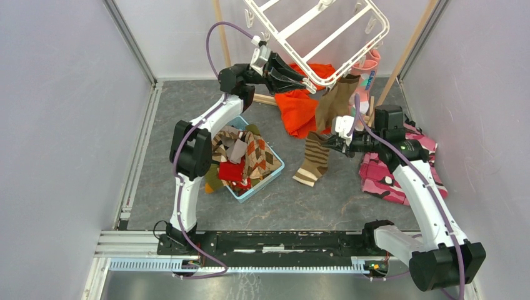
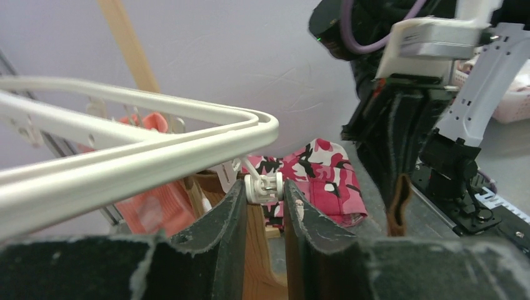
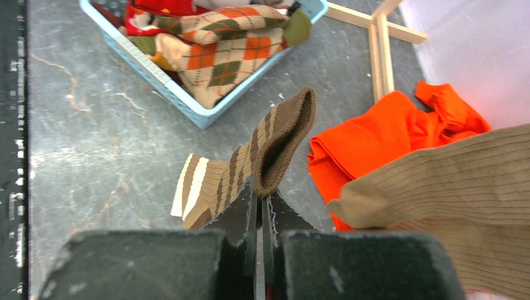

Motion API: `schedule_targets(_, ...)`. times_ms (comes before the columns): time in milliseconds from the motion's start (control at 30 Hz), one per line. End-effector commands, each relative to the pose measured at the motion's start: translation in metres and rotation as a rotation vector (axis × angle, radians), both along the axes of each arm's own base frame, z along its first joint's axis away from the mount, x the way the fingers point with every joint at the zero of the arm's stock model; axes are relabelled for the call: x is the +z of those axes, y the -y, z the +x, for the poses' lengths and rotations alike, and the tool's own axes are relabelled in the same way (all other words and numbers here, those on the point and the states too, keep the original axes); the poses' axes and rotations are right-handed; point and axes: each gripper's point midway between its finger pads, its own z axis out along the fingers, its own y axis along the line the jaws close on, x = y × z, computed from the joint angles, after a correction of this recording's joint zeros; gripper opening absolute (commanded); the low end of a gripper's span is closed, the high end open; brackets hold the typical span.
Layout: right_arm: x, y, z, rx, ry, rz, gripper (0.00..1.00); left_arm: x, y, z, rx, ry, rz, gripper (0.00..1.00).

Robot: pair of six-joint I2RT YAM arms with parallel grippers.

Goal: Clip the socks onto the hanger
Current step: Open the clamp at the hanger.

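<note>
The white hanger (image 1: 319, 37) hangs tilted at the back. My left gripper (image 1: 306, 80) is at its near corner, shut on one small white clip (image 2: 264, 188) under the frame (image 2: 156, 137). A plain brown sock (image 1: 334, 100) hangs from the hanger beside it and also shows in the right wrist view (image 3: 450, 194). My right gripper (image 1: 334, 142) is shut on the cuff of a brown-and-tan striped sock (image 3: 250, 162). That striped sock (image 1: 312, 159) dangles above the floor. More socks fill the blue basket (image 1: 277, 167).
An orange garment (image 1: 300, 103) lies under the hanger by the wooden stand's base (image 3: 381, 44). Pink camouflage cloth (image 1: 390, 172) lies under my right arm. A pink sock (image 1: 369, 65) hangs at the hanger's far side. Walls close in left and right.
</note>
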Motion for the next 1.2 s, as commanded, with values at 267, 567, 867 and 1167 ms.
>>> schedule_targets(267, 0.051, 0.006, 0.050, -0.079, 0.249, -0.011, 0.00, 0.002, -0.009, -0.014, -0.077, 0.133, 0.070, 0.02)
schedule_targets(567, 0.055, 0.002, 0.057, -0.077, 0.225, 0.012, 0.00, 0.007, -0.006, -0.009, -0.069, 0.054, 0.069, 0.03)
schedule_targets(867, 0.057, 0.002, 0.059, -0.082, 0.221, 0.016, 0.00, 0.007, -0.005, -0.007, -0.078, -0.032, 0.076, 0.11)
schedule_targets(1167, 0.049, 0.001, 0.055, -0.079, 0.197, 0.016, 0.00, -0.004, 0.004, -0.013, -0.110, -0.111, 0.080, 0.34)
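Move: The clip at the hanger's corner is already between the left fingertips, about 1 cm to the right of that hand point and level with it. The hanger's corner stands roughly 2 cm ahead of the left hand, 3 cm to its right and 3 cm above. The hanging brown sock is some 8 cm right, 2 cm back and 10 cm below it. From the right hand, which holds the striped sock by its cuff, the clip lies about 14 cm ahead, 6 cm left and 10 cm above. Keep the left gripper pinched on the corner clip, its opening unchanged, rising about 1 cm and settling back while the wrist rocks some 5 degrees one way, then the other. Meanwhile carry the striped sock's cuff in the shut right gripper about 5 cm forward and some 3 cm up towards that clip, quickly at first, then almost still, rolling the wrist so its forward side lifts. ##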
